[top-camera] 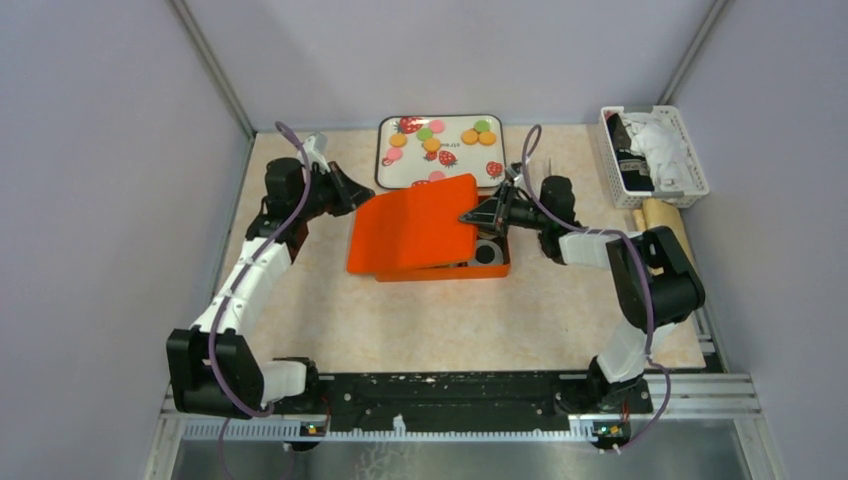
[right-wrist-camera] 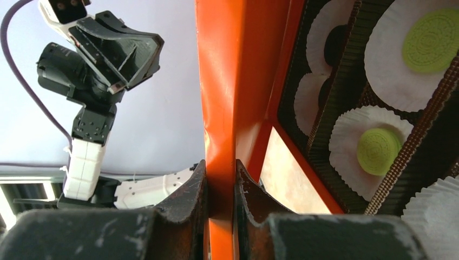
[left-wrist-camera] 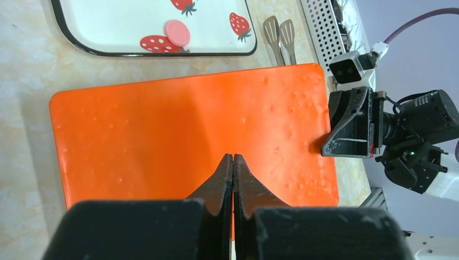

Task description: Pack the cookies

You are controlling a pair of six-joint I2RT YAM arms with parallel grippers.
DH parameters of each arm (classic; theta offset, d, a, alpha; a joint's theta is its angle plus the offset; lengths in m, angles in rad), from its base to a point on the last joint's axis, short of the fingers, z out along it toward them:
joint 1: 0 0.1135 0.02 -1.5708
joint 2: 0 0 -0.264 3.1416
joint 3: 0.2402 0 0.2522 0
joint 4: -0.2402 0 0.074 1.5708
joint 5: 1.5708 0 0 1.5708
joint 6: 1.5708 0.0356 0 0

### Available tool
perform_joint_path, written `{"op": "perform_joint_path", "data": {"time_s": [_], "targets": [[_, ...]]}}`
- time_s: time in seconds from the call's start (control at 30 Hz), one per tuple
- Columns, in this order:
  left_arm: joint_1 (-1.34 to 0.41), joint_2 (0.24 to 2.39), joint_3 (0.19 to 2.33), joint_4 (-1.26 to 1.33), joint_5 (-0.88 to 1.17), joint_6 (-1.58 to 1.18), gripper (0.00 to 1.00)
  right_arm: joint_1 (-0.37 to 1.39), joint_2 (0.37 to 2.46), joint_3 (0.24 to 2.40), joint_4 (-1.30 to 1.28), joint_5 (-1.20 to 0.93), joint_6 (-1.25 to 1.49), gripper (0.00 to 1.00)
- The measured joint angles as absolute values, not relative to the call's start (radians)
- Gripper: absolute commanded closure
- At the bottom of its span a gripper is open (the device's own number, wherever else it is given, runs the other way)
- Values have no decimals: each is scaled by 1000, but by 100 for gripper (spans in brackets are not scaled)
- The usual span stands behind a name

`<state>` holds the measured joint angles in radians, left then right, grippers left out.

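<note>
Several cookies (top-camera: 432, 145) in green, orange and pink lie on the strawberry-print tray (top-camera: 385, 170) at the back. One pink cookie (left-wrist-camera: 177, 32) shows in the left wrist view. My right gripper (top-camera: 470, 215) is shut on the right edge of the orange lid (top-camera: 415, 225) and holds it tilted over the orange box (top-camera: 490, 268). In the right wrist view the lid (right-wrist-camera: 219, 108) is pinched between the jaws, and green cookies (right-wrist-camera: 378, 150) sit in white paper cups in the box. My left gripper (top-camera: 350, 192) is shut and empty, just above the lid's left part (left-wrist-camera: 162, 130).
A white basket (top-camera: 655, 150) with cloth and dark items stands at the back right, with a wooden roller (top-camera: 660, 215) beside it. Small metal tongs (left-wrist-camera: 279, 35) lie right of the tray. Grey walls close in the table.
</note>
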<state>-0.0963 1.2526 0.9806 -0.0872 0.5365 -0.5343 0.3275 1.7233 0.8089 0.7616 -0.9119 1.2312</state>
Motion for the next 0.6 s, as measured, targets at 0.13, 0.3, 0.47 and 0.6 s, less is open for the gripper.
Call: {"op": "perform_joint_path", "data": {"time_s": [0.13,0.3,0.47,0.6], "targets": [[-108,1253,952,-68,536,-545,100,297,1723,777,799,-942,1228,100],[-126,1253,916,-44,535,-556,100,248,1723,721,878,-988,1237,100],[-155,1252,882,6,527,-572,100,191,1740,678,978,-1043,1272,100],[-187,1252,854,34,511,-578,100,178,1762,678,1030,-1069,1295,100]]}}
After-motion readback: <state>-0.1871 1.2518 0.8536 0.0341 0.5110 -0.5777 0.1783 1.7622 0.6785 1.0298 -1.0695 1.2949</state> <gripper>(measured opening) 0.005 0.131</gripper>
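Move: The right hand already grips the right edge of the orange lid. The box's middle lies about 5 cm to its left, 3 cm back and 6 cm below; the lid's middle is roughly 12 cm left and 2 cm back, slightly lower. The cookie tray sits 16 cm ahead and 6 cm left, the tongs some 16 cm right and 4 cm ahead. From the left hand, the lid's middle lies about 8 cm right, 6 cm back and 10 cm down. Rightward, about 5 cm and easing down by 1.5 cm, the right hand draws the lid along over the box, its pinch on the edge unchanged and its wrist nearly steady, slowing to a stop at the end. The left hand, fingers shut, sinks some 3 cm while going right and a little back, coming down towards the lid. ##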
